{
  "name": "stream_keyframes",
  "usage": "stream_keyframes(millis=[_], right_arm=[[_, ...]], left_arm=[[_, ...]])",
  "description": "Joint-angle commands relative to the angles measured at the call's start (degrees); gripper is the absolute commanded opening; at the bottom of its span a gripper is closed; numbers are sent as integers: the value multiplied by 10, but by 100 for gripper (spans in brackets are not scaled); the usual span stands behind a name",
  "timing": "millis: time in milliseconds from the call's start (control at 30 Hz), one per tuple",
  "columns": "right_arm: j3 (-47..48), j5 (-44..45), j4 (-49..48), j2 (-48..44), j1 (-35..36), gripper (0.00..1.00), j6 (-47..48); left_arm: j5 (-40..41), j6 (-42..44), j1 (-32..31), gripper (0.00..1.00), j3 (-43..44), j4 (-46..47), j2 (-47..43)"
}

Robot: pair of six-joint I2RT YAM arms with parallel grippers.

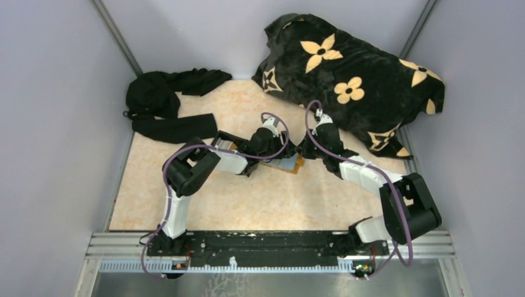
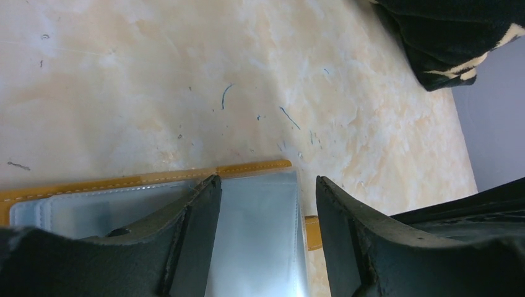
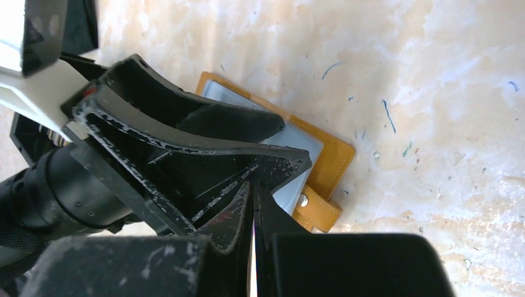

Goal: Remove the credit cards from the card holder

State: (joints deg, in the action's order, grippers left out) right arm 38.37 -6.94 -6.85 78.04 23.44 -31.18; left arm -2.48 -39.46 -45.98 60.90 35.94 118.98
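The orange card holder (image 1: 293, 164) lies open on the marbled table between both grippers. Its stitched edge (image 2: 254, 167) frames silvery-blue credit cards (image 2: 260, 235) behind clear sleeves. My left gripper (image 2: 267, 185) is open and low over the holder. One of its fingers (image 2: 198, 229) rests on the sleeves, the other (image 2: 353, 229) stands just past the holder's right edge. In the right wrist view the holder (image 3: 334, 158) and its snap tab (image 3: 316, 210) show beside the cards (image 3: 303, 148). My right gripper (image 3: 254, 185) is shut, its tips at the left gripper's finger over the holder's corner; nothing shows between its jaws.
A black blanket with tan flowers (image 1: 353, 80) is piled at the back right, its corner (image 2: 452, 37) near the holder. Black clothing (image 1: 167, 102) lies at the back left. Grey walls close in both sides.
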Motion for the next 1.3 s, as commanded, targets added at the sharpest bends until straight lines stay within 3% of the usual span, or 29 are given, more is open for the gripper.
stream_keyframes(millis=[0, 433, 600, 800, 1000, 1267], right_arm=[[-3, -25, -32, 10, -4, 0, -15], [-74, -38, -101, 33, 27, 0, -73], [-111, 7, -88, -54, 38, 0, -80], [-105, 66, 1, -178, 38, 0, -54], [-143, 69, 11, -224, 42, 0, -70], [-166, 48, -31, -171, 53, 0, -81]], left_arm=[[-18, -4, -3, 65, 2, -75, 4], [-30, -5, 3, 69, 46, -84, 30], [-33, -4, 5, 69, 63, -87, 45], [-36, -15, 7, 70, 60, -80, 50], [-42, -25, 9, 69, 65, -76, 55], [-49, -29, 10, 69, 61, -75, 50]])
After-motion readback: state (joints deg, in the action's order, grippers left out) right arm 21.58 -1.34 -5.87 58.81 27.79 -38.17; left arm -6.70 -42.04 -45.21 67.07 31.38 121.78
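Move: The card holder lies open under my two hands: its middle is about 5 cm to the left of my shut right fingertips, 2 cm back and some 8 cm below. Its clasp strap, on the right-hand edge, is roughly 4 cm back of them and 1 cm right. The black card box stands about 21 cm to their left, 1 cm back. From my left hand the holder's middle is some 4 cm left, 2 cm back and 3 cm down. Shut fingers first edge my right hand about 1 cm left beside my left gripper, dipping slightly, then I lift it clear and draw it back about 7 cm and a little right, arching up some 4 cm before sinking again beside the holder's near right corner. My left hand stays low at the far right corner with fingers apart, easing barely 2 cm to the right. ##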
